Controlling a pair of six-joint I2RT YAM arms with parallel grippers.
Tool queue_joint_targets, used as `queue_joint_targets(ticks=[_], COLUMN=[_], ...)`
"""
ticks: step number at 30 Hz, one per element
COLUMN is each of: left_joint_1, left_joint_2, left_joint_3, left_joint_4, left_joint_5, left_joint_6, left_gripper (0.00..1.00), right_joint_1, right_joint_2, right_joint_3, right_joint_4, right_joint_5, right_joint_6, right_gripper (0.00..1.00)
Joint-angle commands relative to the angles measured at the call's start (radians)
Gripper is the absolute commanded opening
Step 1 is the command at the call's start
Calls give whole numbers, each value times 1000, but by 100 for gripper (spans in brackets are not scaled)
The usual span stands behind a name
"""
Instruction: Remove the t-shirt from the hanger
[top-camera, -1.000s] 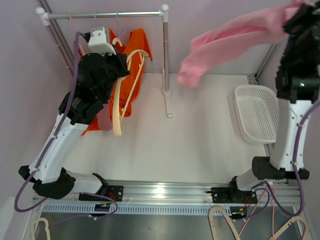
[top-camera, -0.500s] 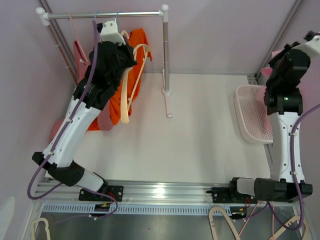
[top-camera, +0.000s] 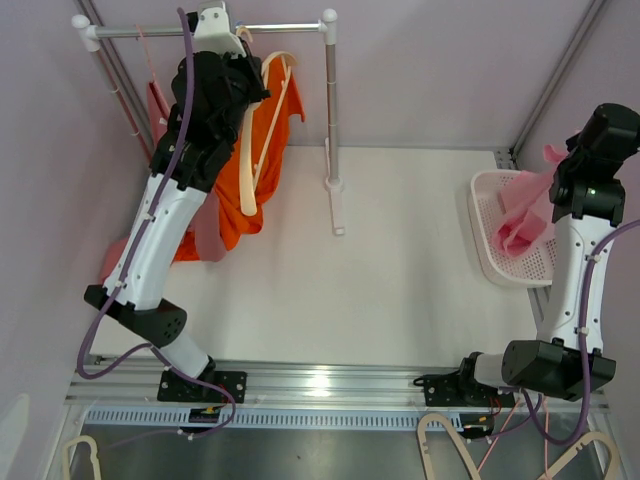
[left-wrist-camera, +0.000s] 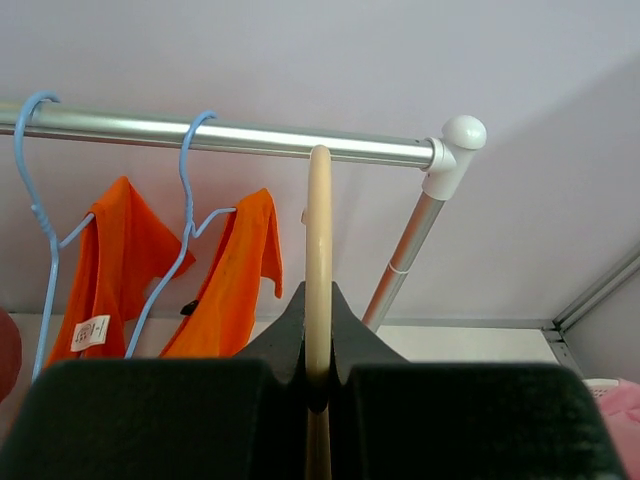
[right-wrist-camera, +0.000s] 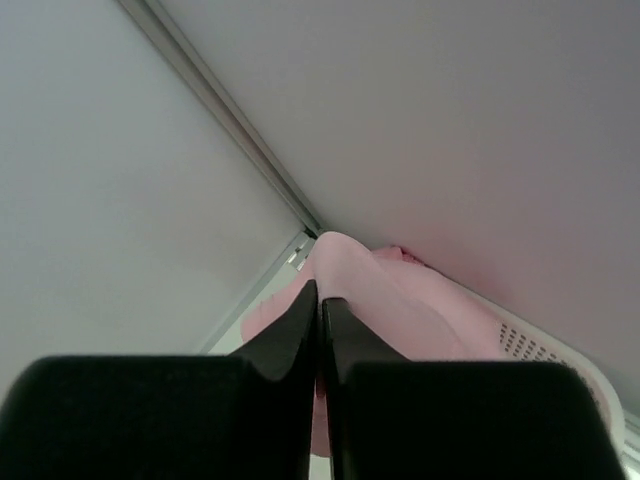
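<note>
My left gripper (top-camera: 243, 78) is shut on a bare cream wooden hanger (top-camera: 262, 140) and holds it up by the rack's rail (top-camera: 280, 28). In the left wrist view the hanger (left-wrist-camera: 318, 230) runs up between my fingers (left-wrist-camera: 285, 335) and its top reaches the rail (left-wrist-camera: 240, 133). The pink t-shirt (top-camera: 520, 222) lies bunched in the white basket (top-camera: 490, 255) at the right. My right gripper (top-camera: 572, 178) is above the basket. In the right wrist view it (right-wrist-camera: 320, 312) is just opening, with a fold of the pink t-shirt (right-wrist-camera: 400, 310) at its fingertips.
Two orange shirts (left-wrist-camera: 232, 270) hang on blue wire hangers (left-wrist-camera: 190, 160) on the rail; they also show in the top view (top-camera: 285, 95). A pink garment (top-camera: 160, 105) hangs at the rack's left. The rack's right post (top-camera: 332, 120) stands mid-table. Spare hangers (top-camera: 445, 440) lie below the front rail.
My right arm swung the pink t-shirt from mid-air over to the right and lowered it into the basket. My left arm raised the cream hanger up to the rail.
</note>
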Motion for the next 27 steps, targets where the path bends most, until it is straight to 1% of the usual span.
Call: queue_joint_targets(ticks=[1,2,3,4,5,6,7,8,9,10,11,13,14,17,18,20,23,27], left_joint_1=[22,23,26,31,35,40,49,54,58,65,65,69,69,69,69,69,69,71], left_joint_2=[16,18,24,24,25,25,28,30,31,42,48,62,80,132,149,200,243,281], left_joint_3=[32,24,24,23,17,14,12,3,0,-2,0,3,17,72,89,156,213,216], left_joint_4=[39,39,35,33,33,33,35,39,45,50,55,73,81,85,88,90,119,188], left_joint_5=[32,35,37,44,55,60,68,78,95,100,101,130,140,175,183,215,227,242], left_joint_6=[25,25,25,22,21,18,12,12,8,7,8,16,19,28,36,48,70,85], left_gripper=[1,1,1,1,1,1,1,1,1,1,1,1,1,1,1,1,1,1], right_joint_1=[-9,-12,-17,-26,-26,-26,-28,-26,-25,-23,-9,4,12,20,26,35,54,80], right_joint_2=[11,24,43,98,129,154,172,169,153,130,72,24,-4,-31,-54,-87,-156,-219], right_joint_3=[-31,-37,-13,16,56,99,155,159,148,98,70,33,30,44,33,7,-60,-114], right_joint_4=[-39,-45,-63,-94,-170,-204,-224,-227,-177,-133,-46,6,7,-28,-31,-22,3,17], right_joint_5=[64,64,61,55,53,50,25,5,-23,-81,-98,-134,-175,-223,-256,-282,-330,-367], right_joint_6=[51,32,31,31,38,49,48,45,38,16,6,-27,-35,-44,-44,-46,-47,-54], right_gripper=[9,13,21,52,77,95,99,100,100,99,100,99,99,100,99,99,99,100])
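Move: The left hand, holding the empty wooden hanger, faces the rail near its right end: roughly 12 cm ahead, 6 cm right and just above the hand. Along that rail the nearest blue hanger's hook is about 12 cm ahead and 6 cm left, the corner post's top 12 cm ahead and 11 cm right. The right hand holds the pink t-shirt over the basket, some 5 cm ahead, 3 cm right and nearly 40 cm below. Opening wide, the right fingers let go of the pink t-shirt over the basket as the hand dips about 7 cm and a little forward; then it climbs away to the left and back, turning some 20 degrees counter-clockwise. The left hand keeps its pinch on the empty hanger and carries it about 9 cm forward while sinking some 5 cm towards the rail, swinging right over the last part. ##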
